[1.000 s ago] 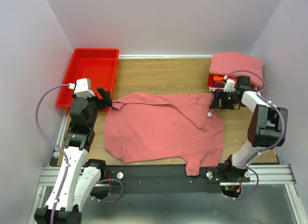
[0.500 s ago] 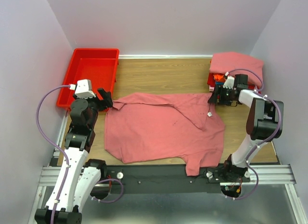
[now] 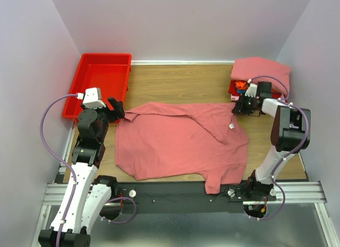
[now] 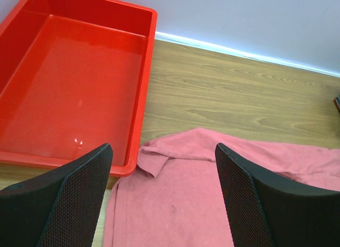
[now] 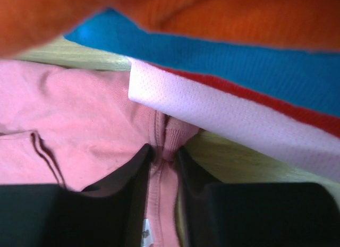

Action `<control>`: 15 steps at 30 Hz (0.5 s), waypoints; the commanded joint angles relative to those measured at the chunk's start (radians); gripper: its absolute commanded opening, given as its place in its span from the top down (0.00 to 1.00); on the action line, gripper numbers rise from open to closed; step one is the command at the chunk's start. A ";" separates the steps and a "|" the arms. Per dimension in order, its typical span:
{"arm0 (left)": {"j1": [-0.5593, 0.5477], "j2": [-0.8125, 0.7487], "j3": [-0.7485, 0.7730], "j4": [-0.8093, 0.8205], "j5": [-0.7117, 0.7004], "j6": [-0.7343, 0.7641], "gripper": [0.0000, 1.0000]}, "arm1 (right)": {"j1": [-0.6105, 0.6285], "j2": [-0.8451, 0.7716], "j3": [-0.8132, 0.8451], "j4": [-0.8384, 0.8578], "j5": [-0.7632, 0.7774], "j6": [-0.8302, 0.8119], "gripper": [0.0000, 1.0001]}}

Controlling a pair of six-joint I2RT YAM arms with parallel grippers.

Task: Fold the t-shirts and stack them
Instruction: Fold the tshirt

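A large salmon-pink t-shirt (image 3: 180,141) lies spread across the table, its white neck tag (image 3: 231,127) towards the right. My right gripper (image 3: 237,106) sits at the shirt's far right corner. In the right wrist view it (image 5: 164,154) is shut on a ribbed edge of that shirt (image 5: 79,114). Just behind it is a stack of other t-shirts (image 3: 260,71), showing pale pink (image 5: 223,117), red, blue and orange layers. My left gripper (image 3: 116,110) hovers open over the shirt's far left corner (image 4: 159,156), its jaws (image 4: 162,196) wide apart with nothing between them.
A red plastic bin (image 3: 98,87) stands at the back left, its rim (image 4: 146,87) right beside the shirt's far left corner. Bare wooden table (image 3: 180,82) runs between the bin and the stack. Walls close in the back and both sides.
My right gripper moved a little back towards the stack and closed on the salmon-pink shirt's edge. The left arm has stayed still.
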 commanded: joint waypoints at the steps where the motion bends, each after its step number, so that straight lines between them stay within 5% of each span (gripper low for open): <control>1: 0.006 -0.009 -0.007 0.022 0.023 0.004 0.15 | 0.007 0.019 -0.024 -0.013 0.003 0.006 0.71; 8: 0.006 -0.009 -0.009 0.022 0.027 0.005 0.15 | 0.007 -0.051 -0.061 -0.010 -0.004 0.004 0.87; 15: 0.006 -0.012 -0.010 0.023 0.030 0.005 0.15 | 0.007 -0.134 -0.075 0.007 0.019 0.001 0.88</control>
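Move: The t-shirt's far right corner edge is already between the right hand's half-open fingers, about 1 cm below the hand point. The shirt stack's middle stands roughly 13 cm ahead and 12 cm right, some 3 cm higher; the white tag lies about 6 cm back and 2 cm left, 2 cm lower. From the left hand, that corner edge is about 12 cm ahead, 52 cm right and 25 cm below. The right fingers close, pinching the t-shirt's corner edge, then draw back about 1.5 cm and begin lifting. ##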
